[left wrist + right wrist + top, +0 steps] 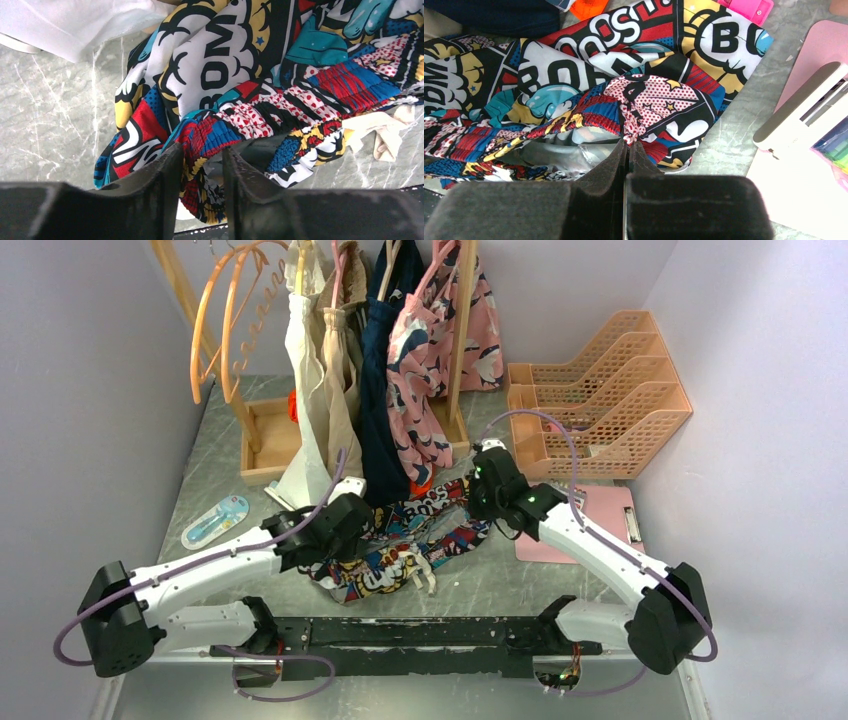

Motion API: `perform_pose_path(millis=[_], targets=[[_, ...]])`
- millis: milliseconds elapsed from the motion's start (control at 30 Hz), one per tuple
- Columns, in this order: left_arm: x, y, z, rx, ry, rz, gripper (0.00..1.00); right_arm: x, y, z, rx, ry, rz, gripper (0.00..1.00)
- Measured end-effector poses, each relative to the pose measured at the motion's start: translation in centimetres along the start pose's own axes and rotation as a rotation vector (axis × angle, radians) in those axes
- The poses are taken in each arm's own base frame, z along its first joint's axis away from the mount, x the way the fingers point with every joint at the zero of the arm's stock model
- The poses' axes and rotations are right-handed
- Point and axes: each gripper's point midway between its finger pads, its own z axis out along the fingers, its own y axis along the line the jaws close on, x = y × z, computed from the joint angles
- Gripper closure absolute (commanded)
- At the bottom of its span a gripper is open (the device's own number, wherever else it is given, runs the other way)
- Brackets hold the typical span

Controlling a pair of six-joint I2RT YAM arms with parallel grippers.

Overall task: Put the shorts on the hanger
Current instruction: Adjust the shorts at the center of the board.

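Note:
The comic-print shorts [400, 565] lie crumpled on the grey table between my two arms. My left gripper [202, 150] is at their left side, its jaws closing around a bunched fold of the elastic waistband [280, 107], and fabric fills the gap between them. My right gripper [629, 142] pinches the waistband at the shorts' right end [649, 100], jaws shut tight on the cloth. The pale drawstring [380, 132] trails off the near edge. An orange-tan hanger [198, 340] hangs on the wooden rack at the back left, far from both grippers.
Garments hang from the rack behind the shorts, among them a pink-and-navy floral garment [420, 350] and a cream one [310, 370]. A peach file organiser [600, 400] and a pink clipboard [590, 530] lie to the right. A white device [804, 110] sits on it. A blue-white item [215, 520] lies left.

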Motion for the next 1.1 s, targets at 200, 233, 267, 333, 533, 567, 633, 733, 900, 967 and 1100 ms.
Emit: perform_pose_path(millis=[200, 233, 267, 333, 533, 567, 633, 733, 900, 967, 1100], targets=[[0.1, 0.3, 0.3, -0.015, 0.007, -0.005, 0.89, -0.1, 0.0, -0.9, -0.011, -0.013, 0.001, 1.0], [0.1, 0.4, 0.2, -0.016, 0.007, -0.006, 0.92, -0.2, 0.1, -1.2, -0.017, -0.018, 0.001, 1.0], [0.0, 0.4, 0.2, -0.018, 0.005, -0.009, 0.93, -0.3, 0.1, -1.6, -0.023, -0.025, 0.001, 1.0], [-0.1, 0.6, 0.0, -0.019, -0.001, -0.011, 0.93, -0.9, 0.3, -2.6, -0.038, -0.05, 0.0, 1.0], [-2.9, 0.2, -2.7, 0.037, -0.084, -0.028, 0.93, -4.5, 1.3, -6.3, -0.088, -0.156, 0.001, 1.0], [-3.9, 0.0, -3.6, 0.056, -0.112, -0.029, 0.93, -5.7, 1.6, -7.4, -0.097, -0.181, -0.002, 1.0], [-6.5, -0.4, -6.1, 0.102, -0.179, -0.03, 0.93, -7.9, 2.1, -9.3, -0.113, -0.23, -0.009, 1.0], [-13.2, -1.4, -13.2, 0.233, -0.385, -0.061, 0.93, -13.4, 3.5, -15.1, -0.165, -0.376, -0.015, 1.0], [-21.7, 0.3, -28.7, 0.467, -0.796, -0.124, 0.93, -22.0, 5.5, -28.3, -0.307, -0.721, -0.001, 1.0], [-22.9, 1.4, -33.5, 0.54, -0.922, -0.131, 0.93, -23.0, 5.9, -32.2, -0.37, -0.807, -0.004, 1.0], [-23.5, 2.0, -37.1, 0.598, -1.021, -0.095, 0.93, -22.5, 6.8, -35.2, -0.467, -0.855, -0.024, 1.0]])
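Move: The left end of the shorts' waistband lies right between the left hand's open fingers, about 2 cm below the hand point; the drawstring is some 13 cm to this hand's right and 3 cm back. The right hand still pinches the waistband's other end; from it, that left end lies about 23 cm left, 7 cm back and 4 cm lower. The pink tool is about 6 cm ahead and 3 cm right of the right hand, 6 cm lower. Up and fast go both hands together, once the left fingers have closed to pinch the waistband's left end while the right keeps its grip on the other. Starting gently, they whip the shorts some 40 cm off the board, swinging the fingers up by over 50 degrees from their downward slant, then draw back about 5 cm near the top, the left hand also easing outward to the left. ##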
